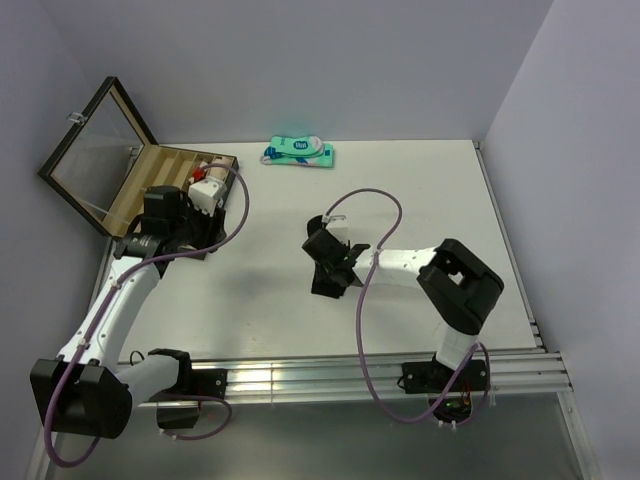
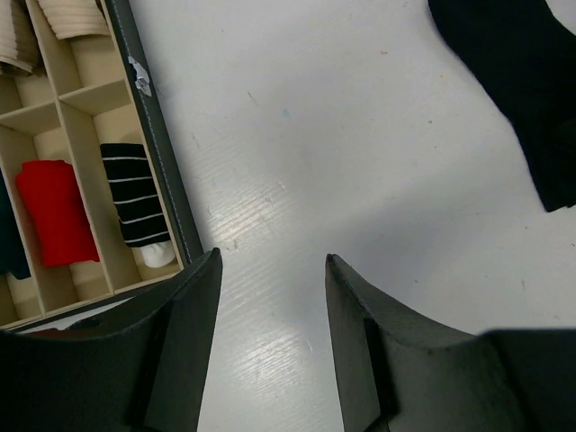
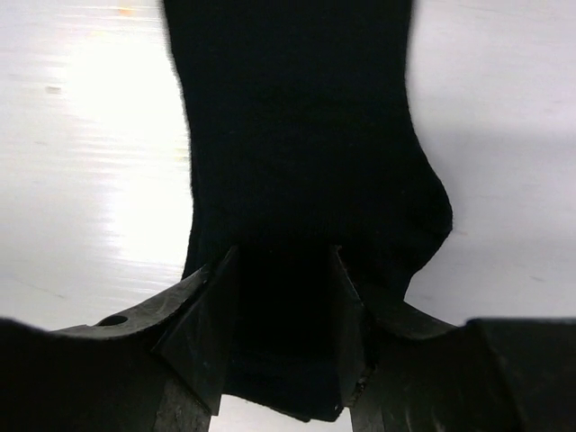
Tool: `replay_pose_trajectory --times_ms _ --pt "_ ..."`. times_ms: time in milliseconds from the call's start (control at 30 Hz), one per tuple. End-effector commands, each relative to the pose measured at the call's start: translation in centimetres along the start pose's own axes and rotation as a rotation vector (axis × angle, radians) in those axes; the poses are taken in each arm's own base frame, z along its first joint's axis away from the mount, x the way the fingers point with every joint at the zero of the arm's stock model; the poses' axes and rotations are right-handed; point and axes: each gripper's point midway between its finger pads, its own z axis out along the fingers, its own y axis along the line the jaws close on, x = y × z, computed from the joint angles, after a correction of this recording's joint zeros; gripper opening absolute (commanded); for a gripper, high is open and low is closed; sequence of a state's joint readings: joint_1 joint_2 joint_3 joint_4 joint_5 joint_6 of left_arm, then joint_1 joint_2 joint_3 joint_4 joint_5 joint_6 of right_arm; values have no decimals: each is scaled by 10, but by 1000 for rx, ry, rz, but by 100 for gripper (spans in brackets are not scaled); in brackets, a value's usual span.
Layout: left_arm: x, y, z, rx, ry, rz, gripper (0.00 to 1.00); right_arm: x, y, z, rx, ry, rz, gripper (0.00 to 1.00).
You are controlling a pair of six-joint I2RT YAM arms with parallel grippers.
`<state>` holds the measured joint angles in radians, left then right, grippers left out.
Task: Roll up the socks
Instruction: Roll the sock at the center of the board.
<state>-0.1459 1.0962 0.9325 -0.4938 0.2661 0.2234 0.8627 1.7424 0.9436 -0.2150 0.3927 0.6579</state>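
Note:
A black sock lies flat on the white table's middle, running away from my right gripper. Its near end is bunched between the fingers, which are part open. From above, the right gripper covers most of the dark fabric. Whether a second sock lies with it I cannot tell; no green one shows. My left gripper hangs open over bare table beside the box, nothing between its fingers. A corner of the dark sock shows at the left wrist view's top right.
A compartment box with its glass lid raised stands at the back left. It holds red, striped and beige rolled socks. A teal-and-white packaged pair lies at the table's far edge.

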Motion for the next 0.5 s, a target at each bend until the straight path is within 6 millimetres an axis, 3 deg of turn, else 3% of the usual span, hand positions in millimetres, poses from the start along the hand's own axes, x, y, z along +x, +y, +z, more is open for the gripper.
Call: replay_pose_trajectory --times_ms 0,133,233,367,467 --pt "-1 -2 5 12 -8 26 54 43 37 7 -64 116 11 50" --pt "-2 -1 5 6 -5 36 55 40 90 3 -157 109 89 50" --pt "1 -1 4 5 4 38 54 44 103 5 -144 102 137 50" --pt "1 0 1 -3 -1 49 54 39 103 2 -151 67 186 51" --pt "0 0 0 -6 -6 53 55 23 108 -12 -184 16 142 51"
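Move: The black sock lies right under the right hand's fingertips, its middle about 3 cm ahead and 1 cm below, with the toe pointing forward and the heel bulging right. The folded teal socks are some 31 cm ahead of this hand and 7 cm to its left; the sock box is about 38 cm left and 16 cm ahead. From the left hand, the black sock lies roughly 29 cm right, 3 cm ahead and 17 cm below. With its half-open fingertips already down on the black sock around heel level, the right hand drags the sock about 12 cm left across the board, towards the sock box, quickly at first and easing to a halt. It draws back a couple of centimetres on the way and rolls some 15 degrees, left side rising, without closing the fingers. ##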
